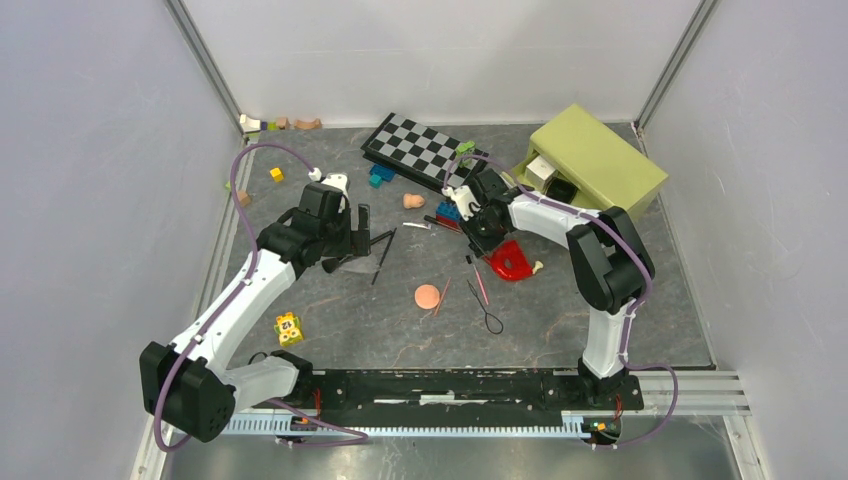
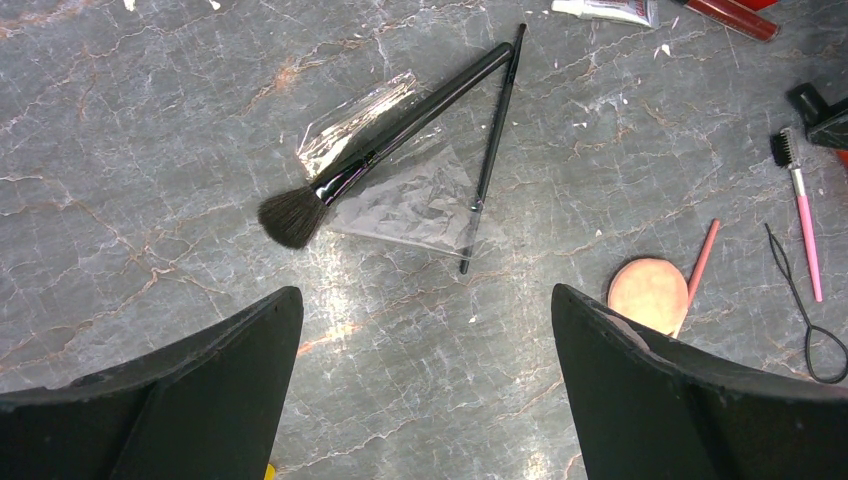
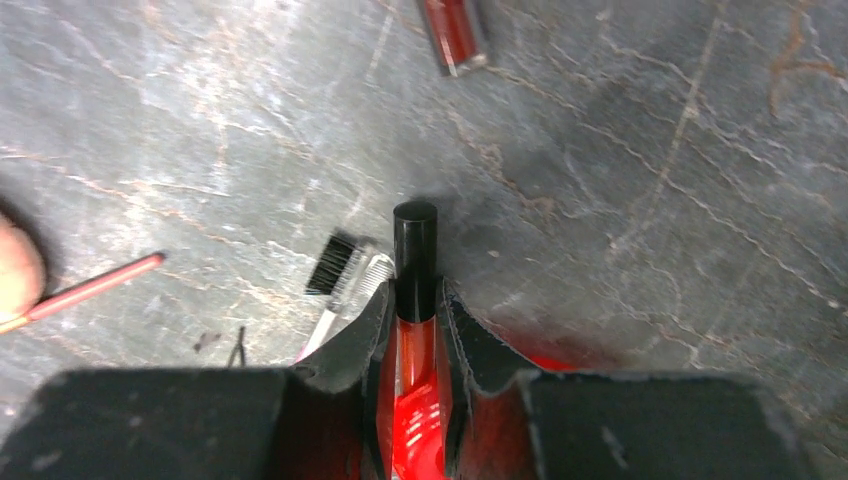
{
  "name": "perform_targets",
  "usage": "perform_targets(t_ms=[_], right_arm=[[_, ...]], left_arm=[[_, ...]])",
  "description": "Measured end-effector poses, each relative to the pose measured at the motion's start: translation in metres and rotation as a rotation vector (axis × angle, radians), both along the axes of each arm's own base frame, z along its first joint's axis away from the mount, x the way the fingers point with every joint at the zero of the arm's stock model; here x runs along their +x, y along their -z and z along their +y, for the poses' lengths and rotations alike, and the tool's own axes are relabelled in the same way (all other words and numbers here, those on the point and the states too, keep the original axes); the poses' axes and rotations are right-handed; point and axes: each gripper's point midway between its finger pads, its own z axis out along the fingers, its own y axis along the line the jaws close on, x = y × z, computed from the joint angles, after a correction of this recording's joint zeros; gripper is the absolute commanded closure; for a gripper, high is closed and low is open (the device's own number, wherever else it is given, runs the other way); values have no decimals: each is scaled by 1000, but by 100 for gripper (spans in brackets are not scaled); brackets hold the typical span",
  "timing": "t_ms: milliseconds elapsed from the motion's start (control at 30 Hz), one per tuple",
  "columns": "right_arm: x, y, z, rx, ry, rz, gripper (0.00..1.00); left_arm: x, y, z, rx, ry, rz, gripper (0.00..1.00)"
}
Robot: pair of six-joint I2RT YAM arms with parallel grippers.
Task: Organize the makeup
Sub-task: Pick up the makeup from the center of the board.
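Note:
My right gripper (image 3: 415, 295) is shut on a red lip gloss tube (image 3: 416, 375) with a black cap; the cap sticks out past the fingertips, just above the table. A pink-handled brow brush (image 3: 340, 268) lies to its left. A second red tube (image 3: 452, 30) lies farther off. My left gripper (image 2: 425, 295) hangs open over bare table. Ahead of it lie a large black brush (image 2: 400, 135) and a thin black brush (image 2: 492, 140) on clear plastic wrap (image 2: 420, 200). To the right are a peach puff (image 2: 648, 293) and a pink pencil (image 2: 703, 260).
A black hair loop tool (image 2: 810, 320) lies at the right. A red horseshoe piece (image 1: 510, 262) sits beside the right gripper (image 1: 478, 238). An olive box (image 1: 597, 165) and a checkerboard (image 1: 420, 150) stand at the back. Toy bricks such as a yellow one (image 1: 289, 327) are scattered about.

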Motion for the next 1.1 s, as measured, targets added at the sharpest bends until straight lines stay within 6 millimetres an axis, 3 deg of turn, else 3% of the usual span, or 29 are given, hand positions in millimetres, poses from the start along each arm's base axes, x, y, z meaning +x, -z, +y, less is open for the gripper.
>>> perform_targets(t_ms=[400, 733, 967, 1100], right_arm=[[-13, -14, 23, 142, -9, 35, 83], [-4, -65, 29, 202, -22, -68, 83], [16, -99, 29, 204, -24, -146, 83], [33, -119, 19, 204, 2, -187, 83]], left_arm=[[0, 0, 0, 0, 0, 0, 0], [0, 0, 0, -1, 1, 0, 0], [0, 0, 0, -1, 1, 1, 0], [0, 0, 0, -2, 2, 1, 0]])
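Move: I already have the makeup tube, red with a black cap, pinched in my right hand just above the table. The open green drawer it should go to lies about 8 cm ahead, 11 cm right and slightly higher. Close by are the red toy, 5 cm right and 2 back; the pink brush, 5 cm back and 1 left; and the blue block, 7 cm ahead and 6 left. From my left hand, the drawer is some 32 cm right, 9 ahead and 11 below. Keeping the tube pinched, I first draw my right hand about 2.5 cm left and slightly back, low over the table and away from the red toy. Then I lift it some 12 cm, bringing it forward by 4 to 5 cm as it climbs and easing right at the very end. My wrist tilts about 15 degrees, swinging the fingertips left and forward. ##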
